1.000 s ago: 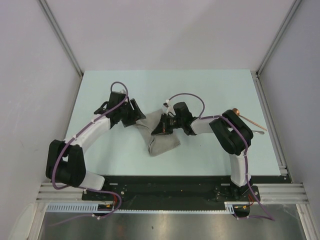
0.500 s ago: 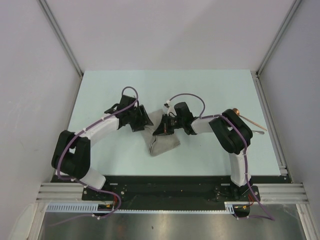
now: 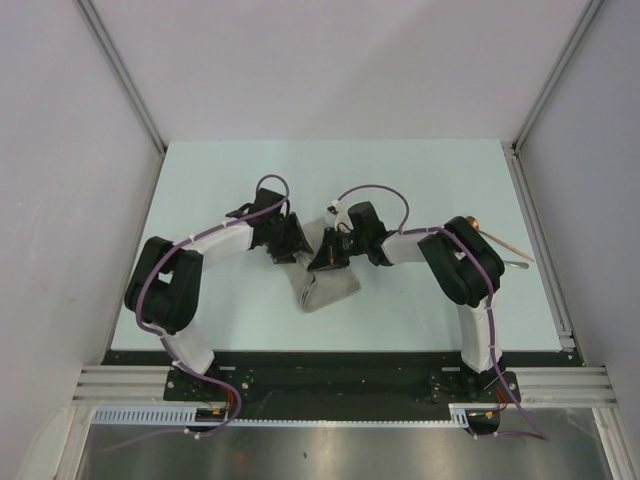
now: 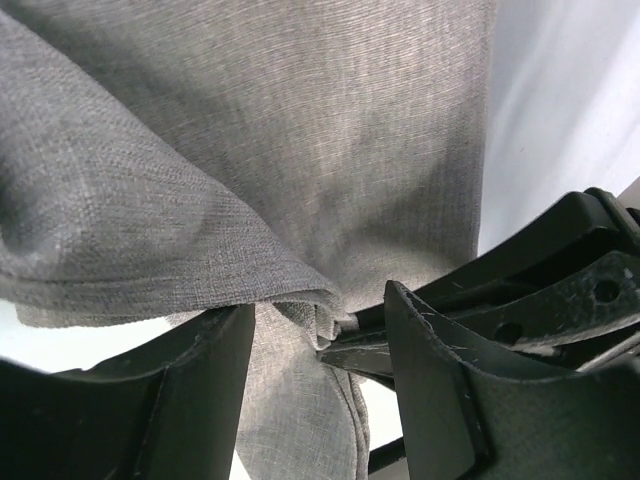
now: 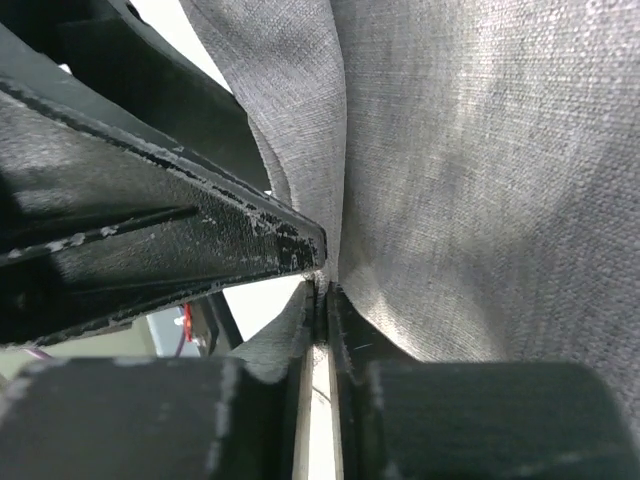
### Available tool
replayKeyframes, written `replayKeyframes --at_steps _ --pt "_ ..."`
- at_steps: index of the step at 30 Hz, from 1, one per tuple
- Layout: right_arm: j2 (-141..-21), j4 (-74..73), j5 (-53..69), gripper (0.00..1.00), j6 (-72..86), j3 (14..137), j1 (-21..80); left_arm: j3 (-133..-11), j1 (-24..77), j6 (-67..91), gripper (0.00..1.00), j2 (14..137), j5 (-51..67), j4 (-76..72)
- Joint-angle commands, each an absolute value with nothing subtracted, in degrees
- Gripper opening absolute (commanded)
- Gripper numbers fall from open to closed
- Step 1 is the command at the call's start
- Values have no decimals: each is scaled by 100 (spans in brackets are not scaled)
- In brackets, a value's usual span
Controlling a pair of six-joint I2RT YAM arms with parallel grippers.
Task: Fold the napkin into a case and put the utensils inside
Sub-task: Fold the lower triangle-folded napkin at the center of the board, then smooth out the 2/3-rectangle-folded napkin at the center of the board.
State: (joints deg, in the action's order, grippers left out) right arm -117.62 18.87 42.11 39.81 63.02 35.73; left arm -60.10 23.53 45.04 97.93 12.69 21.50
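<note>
The grey-beige napkin (image 3: 327, 283) lies bunched at the middle of the table, with one corner lifted. My right gripper (image 3: 322, 262) is shut on that raised fold; in the right wrist view its jaws (image 5: 322, 290) pinch the napkin (image 5: 480, 170) edge at the tips. My left gripper (image 3: 297, 247) has come right up against it from the left. In the left wrist view it (image 4: 320, 340) stands open around the pinched fold of napkin (image 4: 250, 150), both fingers apart from the cloth. The utensils, a copper spoon (image 3: 500, 241) and a silvery piece (image 3: 518, 265), lie at the table's right edge. No case has been formed.
The pale table (image 3: 420, 180) is bounded by white walls at the back and both sides. A metal rail (image 3: 543, 255) runs along its right edge beside the utensils. The right arm's elbow (image 3: 462, 265) stands between napkin and utensils.
My left arm has swung right, bringing its gripper from the napkin's left corner to the fold held by the right gripper, its jaws narrowing a little. The right gripper stayed put.
</note>
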Motion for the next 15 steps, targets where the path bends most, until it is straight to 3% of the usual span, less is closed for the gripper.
replayKeyframes --at_steps 1,6,9,15 --pt "-11664 1232 4158 16 3420 6644 3507 -6346 2426 4518 59 9852 1266 2030" --pt "-11031 -453 3236 41 2342 6925 3568 -6416 2435 4483 59 9949 1266 2057" --pt "-10610 -1080 2752 47 1987 7066 3700 -6407 2435 4500 59 9967 1266 2004" --pt "-10213 -1047 2865 49 2162 6988 3981 -6451 2435 4500 59 10081 1292 1969"
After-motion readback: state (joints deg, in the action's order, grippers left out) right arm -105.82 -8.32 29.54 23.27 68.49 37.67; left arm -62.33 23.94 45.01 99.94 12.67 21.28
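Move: The folded-over corner of the napkin is still between the right fingertips, practically at the hand point and barely 1 cm below it. From the left hand it lies about 2 cm back, 2 cm to the right and 1 cm down. From the right hand, the napkin's near part is centred some 5 cm back and 4 cm right, and its far part about 8 cm ahead and 1 cm right, both just below. The napkin's folded corner is let go by the right hand, whose fingers part to about half open. That hand draws off some 3 cm to the right, dipping about 1 cm at first and then rising clear by nearly 5 cm, while its wrist rolls and tilts some 20 degrees. The left hand keeps its half-open fingers at the flap beside the corner and edges about 1 cm forward. ##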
